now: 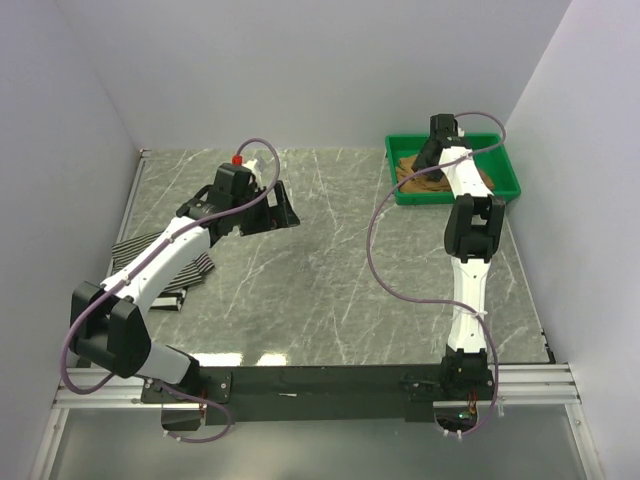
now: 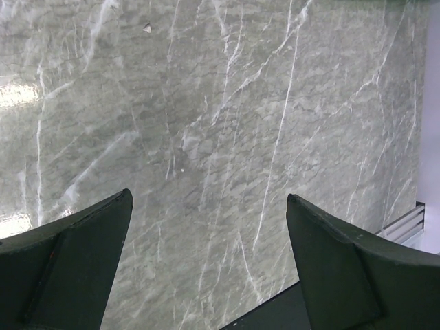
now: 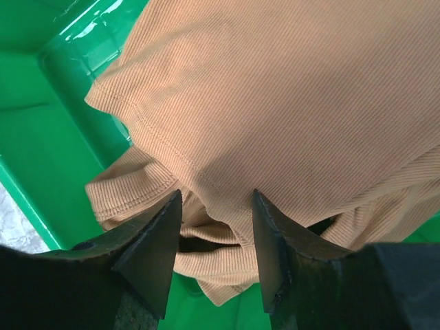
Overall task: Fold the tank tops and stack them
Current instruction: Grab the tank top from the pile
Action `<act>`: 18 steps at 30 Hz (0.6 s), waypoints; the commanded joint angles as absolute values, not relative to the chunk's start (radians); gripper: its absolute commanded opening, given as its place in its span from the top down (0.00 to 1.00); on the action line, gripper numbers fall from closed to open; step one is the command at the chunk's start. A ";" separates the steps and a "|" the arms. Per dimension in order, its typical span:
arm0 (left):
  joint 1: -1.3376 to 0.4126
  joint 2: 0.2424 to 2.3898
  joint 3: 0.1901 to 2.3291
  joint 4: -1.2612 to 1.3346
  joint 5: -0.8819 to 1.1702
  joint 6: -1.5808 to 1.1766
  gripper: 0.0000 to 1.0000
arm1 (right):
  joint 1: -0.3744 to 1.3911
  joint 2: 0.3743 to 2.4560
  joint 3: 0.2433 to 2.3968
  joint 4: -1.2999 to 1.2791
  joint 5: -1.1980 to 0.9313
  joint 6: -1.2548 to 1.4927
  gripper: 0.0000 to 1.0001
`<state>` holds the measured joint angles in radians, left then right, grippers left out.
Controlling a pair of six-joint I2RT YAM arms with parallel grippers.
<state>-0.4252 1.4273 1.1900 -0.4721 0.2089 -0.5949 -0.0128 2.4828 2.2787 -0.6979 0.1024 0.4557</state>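
Note:
A tan-brown tank top lies crumpled in the green tray at the back right. My right gripper is low over it, its fingers apart on either side of a hem fold, so it is open; in the top view it reaches into the tray above the tan tank top. Black-and-white striped tank tops lie flat at the table's left edge, partly hidden by my left arm. My left gripper hangs open over bare marble, holding nothing.
The grey marble table is walled in white at the left, back and right. A black rail with both arm bases runs along the near edge. The right arm's cable loops over the table's right half.

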 commanded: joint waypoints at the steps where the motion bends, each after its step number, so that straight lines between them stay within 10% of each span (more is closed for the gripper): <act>1: -0.428 1.433 1.212 -0.433 0.236 -0.584 0.01 | -0.005 2.511 2.347 -0.748 0.110 0.471 0.48; 13: -0.428 1.466 1.232 -0.430 0.267 -0.578 0.01 | -0.005 2.552 2.396 -0.821 0.100 0.477 0.53; 18: -0.428 1.482 1.243 -0.428 0.278 -0.575 0.01 | -0.014 2.559 2.401 -0.816 0.068 0.477 0.72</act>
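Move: The brown tank top lies under and just past the right hand: its middle is about 4 cm ahead, 6 cm to the right and 2 cm below, so the fingers sit over its near left hem. The green tray around it has its middle some 3 cm ahead and 7 cm right, about 3 cm below. From the left hand the tank top is roughly 28 cm ahead, 49 cm right and 15 cm lower. Sink the right gripper about 1.5 cm into the tank top's near left hem, easing the tips back about 1 cm and tipping them some 5 degrees farther down. Then start closing the half-open fingers on a fold of the hem while rising about half a centimetre. Let the left hand, wide open and empty, sink some 1.5 cm over bare table. ##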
